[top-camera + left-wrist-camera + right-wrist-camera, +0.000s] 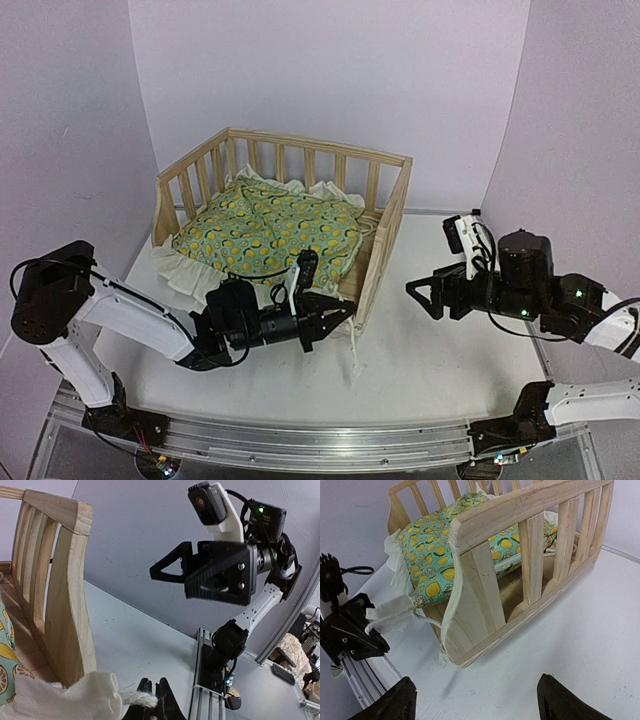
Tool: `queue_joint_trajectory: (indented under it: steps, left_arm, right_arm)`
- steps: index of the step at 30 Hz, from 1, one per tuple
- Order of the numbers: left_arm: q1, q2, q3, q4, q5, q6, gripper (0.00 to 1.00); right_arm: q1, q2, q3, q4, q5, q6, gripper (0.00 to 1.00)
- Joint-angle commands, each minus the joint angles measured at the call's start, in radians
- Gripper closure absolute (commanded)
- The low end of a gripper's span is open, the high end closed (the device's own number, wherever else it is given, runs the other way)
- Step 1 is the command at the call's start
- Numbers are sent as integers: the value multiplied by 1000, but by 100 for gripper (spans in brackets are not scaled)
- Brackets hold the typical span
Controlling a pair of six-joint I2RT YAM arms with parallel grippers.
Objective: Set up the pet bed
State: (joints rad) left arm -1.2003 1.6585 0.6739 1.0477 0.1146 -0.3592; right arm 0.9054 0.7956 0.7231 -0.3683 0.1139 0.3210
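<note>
The pet bed (383,232) is a pale pine slatted frame at the middle back of the table, low side facing me. Its lemon-patterned cushion (270,232) lies inside, and the cream ruffle (185,270) spills over the low front. My left gripper (340,312) is at the frame's near right corner, shut on a cord at the ruffle's corner (75,697). In the left wrist view the cord (137,697) sits pinched between the fingers. My right gripper (425,292) hovers right of the frame and stands open and empty, aimed at the bed's side (485,570).
An aluminium rail (300,440) runs along the near table edge. Grey walls close in at the back and both sides. A loose white cord (355,345) trails from the frame's near corner onto the table. Clutter lies beyond the table's right end (295,650).
</note>
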Motion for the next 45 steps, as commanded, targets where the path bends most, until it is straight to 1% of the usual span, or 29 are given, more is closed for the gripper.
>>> queue_joint_trajectory:
  steps: [1, 3, 4, 6, 10, 12, 13, 15, 17, 19, 21, 24, 27, 30, 32, 35, 37, 39, 41, 42, 43, 45]
  left_arm:
    - [77, -26, 89, -121, 66, -180, 95]
    - [123, -7, 120, -122, 78, -257, 95]
    - [148, 5, 136, -121, 84, -292, 95]
    - [171, 39, 178, -122, 107, -330, 95]
    - [189, 86, 230, -121, 65, -357, 95]
    - [190, 96, 243, -122, 20, -353, 95]
    - [193, 100, 248, -123, 0, -356, 95]
    - [198, 109, 262, -125, -36, -358, 89]
    - [199, 123, 272, -130, -90, -385, 89]
    - [201, 144, 291, -132, -104, -400, 89]
    - [201, 160, 302, -133, -157, -417, 89]
    - [201, 182, 322, -135, -199, -426, 87]
    - [202, 195, 341, -135, -230, -446, 82]
    - [203, 187, 363, -135, -255, -410, 77]
    - [203, 162, 362, -137, -261, -370, 72]
    - [203, 97, 321, -167, -222, -342, 66]
    - [207, 50, 282, -217, -133, -350, 60]
    - [207, -2, 258, -326, 0, -354, 56]
    - [207, -64, 214, -425, 84, -350, 54]
    - [208, -119, 175, -452, 121, -348, 50]
    - [210, -166, 138, -523, 141, -342, 46]
    - [214, -271, 105, -674, 130, -306, 42]
  right_arm:
    - [-134, 52, 23, 135, -182, 6, 19]
    - [-266, 79, 0, 200, -359, 39, 25]
    - [-311, 96, -13, 239, -430, 51, 28]
    - [-361, 141, -24, 296, -513, 51, 31]
    - [-408, 251, -20, 416, -597, 47, 45]
    - [-426, 297, -10, 454, -634, 42, 49]
    - [-430, 322, -4, 469, -635, 37, 50]
    - [-446, 363, -1, 517, -654, 47, 55]
    - [-458, 413, 13, 552, -700, 66, 62]
    - [-459, 459, 29, 582, -742, 82, 67]
    - [-458, 494, 38, 613, -779, 101, 68]
    - [-458, 520, 43, 632, -784, 122, 67]
    - [-458, 538, 51, 638, -807, 133, 67]
    - [-459, 529, 40, 638, -797, 132, 66]
    - [-458, 511, 26, 638, -777, 130, 66]
    - [-459, 486, 15, 637, -770, 131, 65]
    - [-458, 474, 7, 634, -768, 131, 64]
    - [-459, 459, -2, 626, -766, 125, 64]
    - [-459, 444, -13, 615, -763, 121, 64]
    - [-459, 435, -19, 611, -761, 119, 63]
    - [-459, 425, -24, 606, -761, 118, 63]
    - [-459, 406, -29, 589, -760, 114, 63]
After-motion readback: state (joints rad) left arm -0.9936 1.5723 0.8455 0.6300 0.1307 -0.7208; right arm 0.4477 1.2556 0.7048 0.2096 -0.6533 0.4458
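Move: The left hand holds the mattress tie cord in front of the bed. The bed's near right inside corner, where the cord goes, lies about 15 cm ahead, 2 cm right and 16 cm lower; the lemon mattress's middle is some 32 cm ahead, 14 cm left, and the right end panel's middle 28 cm ahead, 11 cm right, both about 13 cm below. From the right hand, that panel is about 20 cm ahead, 7 cm left, 13 cm lower; the corner is 9 cm ahead, 13 cm left, 18 cm lower. The left hand, fingers shut on the tie cord at first, carries it about 15 cm forward at nearly the same height over the bed's near right corner, tipping some 20 degrees and opening as it goes, then draws back about 6 cm and a little left with the jaws half open and the cord still lying against one finger. Meanwhile the empty right hand reaches some 10 cm forward and slightly left towards the outside of the right end panel, dipping about 5 cm before rising 3 again, rolling its wrist and closing to about a third open, with no clear contact. ##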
